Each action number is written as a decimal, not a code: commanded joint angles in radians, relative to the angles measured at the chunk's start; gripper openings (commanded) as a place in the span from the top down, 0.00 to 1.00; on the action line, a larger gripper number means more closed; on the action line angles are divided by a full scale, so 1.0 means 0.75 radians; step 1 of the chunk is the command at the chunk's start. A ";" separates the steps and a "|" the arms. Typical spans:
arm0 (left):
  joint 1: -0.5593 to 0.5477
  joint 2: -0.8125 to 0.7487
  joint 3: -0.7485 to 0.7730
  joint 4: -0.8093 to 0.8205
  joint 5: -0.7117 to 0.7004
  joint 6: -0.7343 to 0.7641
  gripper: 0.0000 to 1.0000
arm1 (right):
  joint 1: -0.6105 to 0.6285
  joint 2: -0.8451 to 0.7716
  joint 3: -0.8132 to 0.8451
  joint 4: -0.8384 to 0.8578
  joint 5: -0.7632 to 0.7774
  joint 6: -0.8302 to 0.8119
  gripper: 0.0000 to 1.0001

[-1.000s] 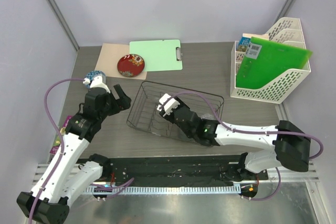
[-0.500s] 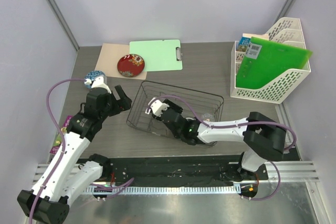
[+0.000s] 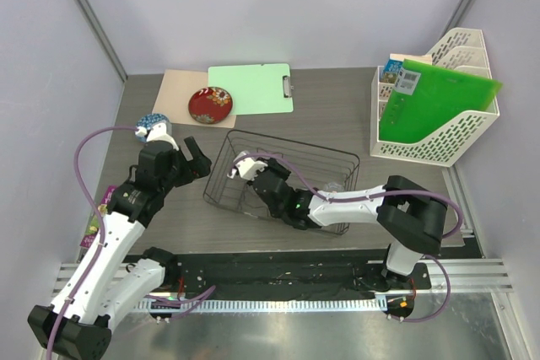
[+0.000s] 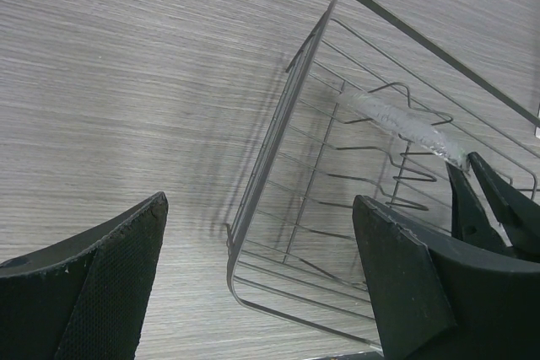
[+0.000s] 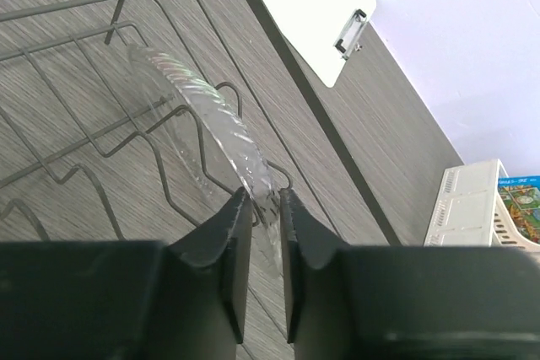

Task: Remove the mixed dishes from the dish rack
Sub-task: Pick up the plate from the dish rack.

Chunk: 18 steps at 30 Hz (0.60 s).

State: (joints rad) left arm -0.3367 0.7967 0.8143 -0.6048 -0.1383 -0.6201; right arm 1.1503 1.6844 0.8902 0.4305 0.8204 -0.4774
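Observation:
The dish rack (image 3: 337, 154), a dark wire basket, sits mid-table. A clear glass bowl (image 5: 211, 132) stands on edge between its prongs, and the left wrist view shows the same bowl (image 4: 396, 120). My right gripper (image 5: 264, 200) is inside the rack's left part (image 3: 245, 168), its jaws narrowed onto the bowl's rim. My left gripper (image 3: 196, 158) hangs open beside the rack's left end (image 4: 278, 149), holding nothing (image 4: 260, 204). A small red floral plate (image 3: 210, 104) lies on a beige mat (image 3: 179, 94). A blue patterned bowl (image 3: 153, 126) peeks out behind the left arm.
A pale green clipboard (image 3: 251, 88) lies behind the rack. A white mesh file holder (image 3: 439, 115) with a green folder (image 3: 434, 103) stands at the right. The walls close in at the left and back.
The right gripper has shifted slightly left by the prongs, and its jaws have narrowed onto the glass bowl's rim. The left arm has stayed put.

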 commanded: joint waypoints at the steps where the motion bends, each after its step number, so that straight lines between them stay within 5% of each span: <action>1: -0.003 0.003 -0.006 0.013 -0.004 0.017 0.11 | -0.004 -0.006 0.040 0.040 0.015 -0.004 0.83; 7: -0.003 0.007 -0.006 0.015 -0.004 0.015 0.11 | -0.004 -0.047 0.042 0.019 0.023 -0.028 0.99; 18: -0.003 -0.017 -0.006 0.001 -0.026 0.011 0.11 | 0.000 -0.180 0.085 -0.032 0.049 -0.100 0.99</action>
State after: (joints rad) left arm -0.3382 0.8024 0.8127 -0.6052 -0.1390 -0.6205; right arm 1.1374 1.6333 0.8944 0.3943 0.8528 -0.5339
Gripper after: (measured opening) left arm 0.890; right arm 0.039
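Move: My right hand is already at the right-hand rim of the clear plate in the rack. The plate's middle lies about 6 cm to my left, 1 cm ahead and 3 cm lower. The mug stands roughly 10 cm back and 7 cm to the right, the glass about 7 cm back and 15 cm to the right, both some 7 cm lower. From my left hand, the plate is about 13 cm to the right, 2 cm ahead and 9 cm below. I shut my right fingers the rest of the way on the clear plate's rim and pinch it between the tips, easing a little to the right as they close. Then, with the grip kept and the wrist nearly steady, I start drawing the rim upward out of the rack, about 2 cm up and 1.5 cm right in all. ##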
